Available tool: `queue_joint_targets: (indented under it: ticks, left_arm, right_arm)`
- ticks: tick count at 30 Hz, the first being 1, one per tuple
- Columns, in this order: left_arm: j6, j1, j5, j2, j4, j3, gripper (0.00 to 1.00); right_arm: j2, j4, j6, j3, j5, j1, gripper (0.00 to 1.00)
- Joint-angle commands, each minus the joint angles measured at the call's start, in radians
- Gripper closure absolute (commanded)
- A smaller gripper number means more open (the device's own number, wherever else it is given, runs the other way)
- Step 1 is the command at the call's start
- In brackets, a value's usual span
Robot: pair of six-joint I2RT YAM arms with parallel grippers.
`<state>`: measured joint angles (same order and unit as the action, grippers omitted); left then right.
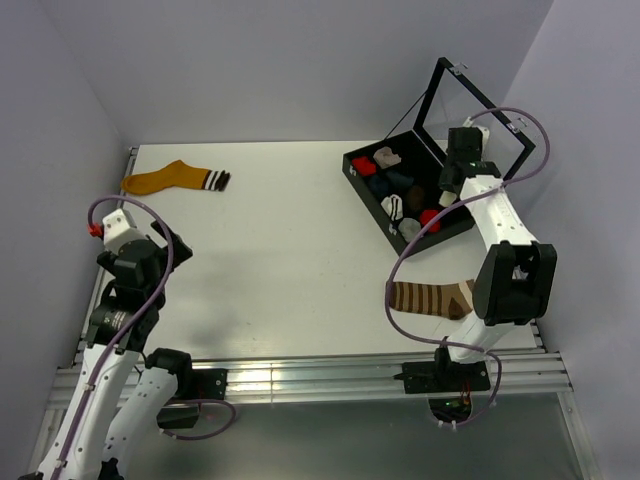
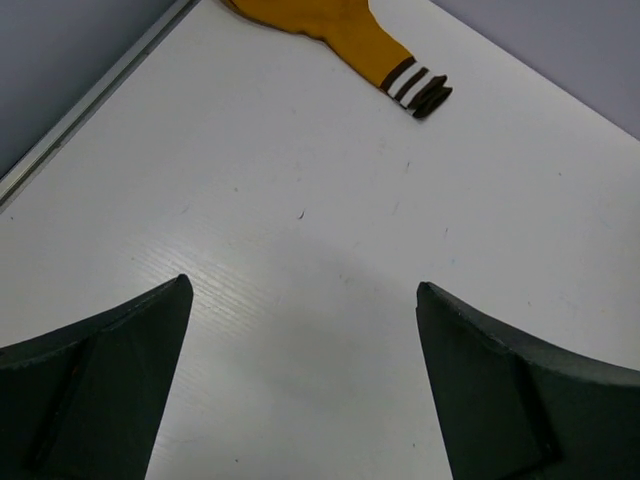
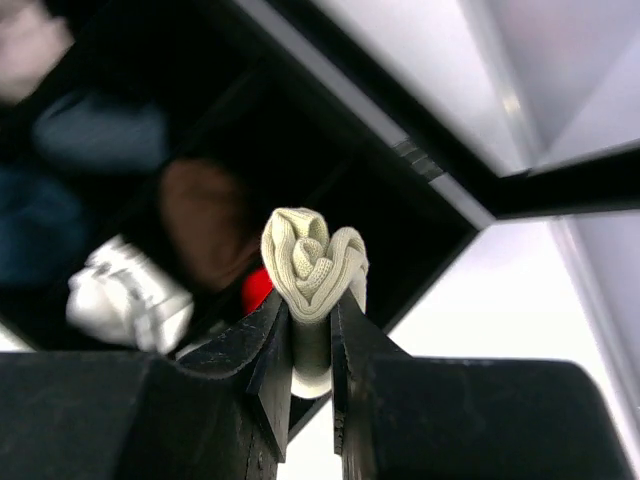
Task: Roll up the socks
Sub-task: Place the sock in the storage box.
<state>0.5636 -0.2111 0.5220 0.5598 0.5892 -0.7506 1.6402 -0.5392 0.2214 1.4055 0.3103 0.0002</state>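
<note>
A mustard sock (image 1: pixel 172 178) with a dark-and-white striped cuff lies flat at the far left of the table; the left wrist view shows the mustard sock (image 2: pixel 335 28) far ahead. My left gripper (image 2: pixel 303 290) is open over bare table, well short of it, with nothing between its fingers. In the top view the left gripper (image 1: pixel 112 224) sits near the left edge. My right gripper (image 3: pixel 312 300) is shut on a rolled cream sock (image 3: pixel 314 258) above the black box (image 1: pixel 352 168). A brown sock with pale stripes (image 1: pixel 430 299) lies flat by the right arm's base.
The black box holds several rolled socks, among them a red one (image 1: pixel 429 216) and a white one (image 3: pixel 125 295). Its glass lid (image 1: pixel 482 112) stands open at the far right. The table's metal rail (image 1: pixel 300 375) runs along the near edge.
</note>
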Motion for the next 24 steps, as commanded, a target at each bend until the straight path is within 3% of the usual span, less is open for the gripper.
queue_joint_targets:
  ticks: [1, 14, 24]
  left_arm:
    - [-0.041, -0.019, 0.061, -0.011, -0.049, 0.010, 0.01]
    - [-0.042, -0.031, 0.098, 0.025, -0.055, 0.019, 0.01]
    - [-0.044, -0.031, 0.095, 0.028, -0.061, 0.020, 0.01]
  right_arm:
    - [-0.049, 0.132, -0.123, -0.025, -0.006, -0.046, 1.00]
    - [0.210, 0.130, -0.266, 0.089, -0.020, -0.086, 1.00]
    - [0.224, 0.148, -0.272, -0.043, -0.020, -0.126, 1.00]
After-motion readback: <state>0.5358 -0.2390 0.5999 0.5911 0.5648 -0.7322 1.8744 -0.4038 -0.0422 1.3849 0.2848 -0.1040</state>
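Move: Just right of the right hand and well below lies the empty corner compartment of the storage box, the goal for the cream sock roll already in its fingers: about 6 cm right, 1 cm ahead, some 14 cm down. The red sock sits almost under the hand, roughly 1 cm back and 1 cm left; the brown sock about 5 cm ahead and 5 cm left; the grey sock 3 cm back and 7 cm left. From the left hand the compartment lies some 72 cm right, 21 cm ahead and 20 cm lower. Sinking about 9 cm towards the box's empty corner compartment, the right hand carries the cream roll down beside the red sock. It first eases some 3 cm right, then reaches 3 cm forward as the descent starts, and finally edges farther right and slightly back. The fingers tip some 10 degrees steeper and keep their grip. ##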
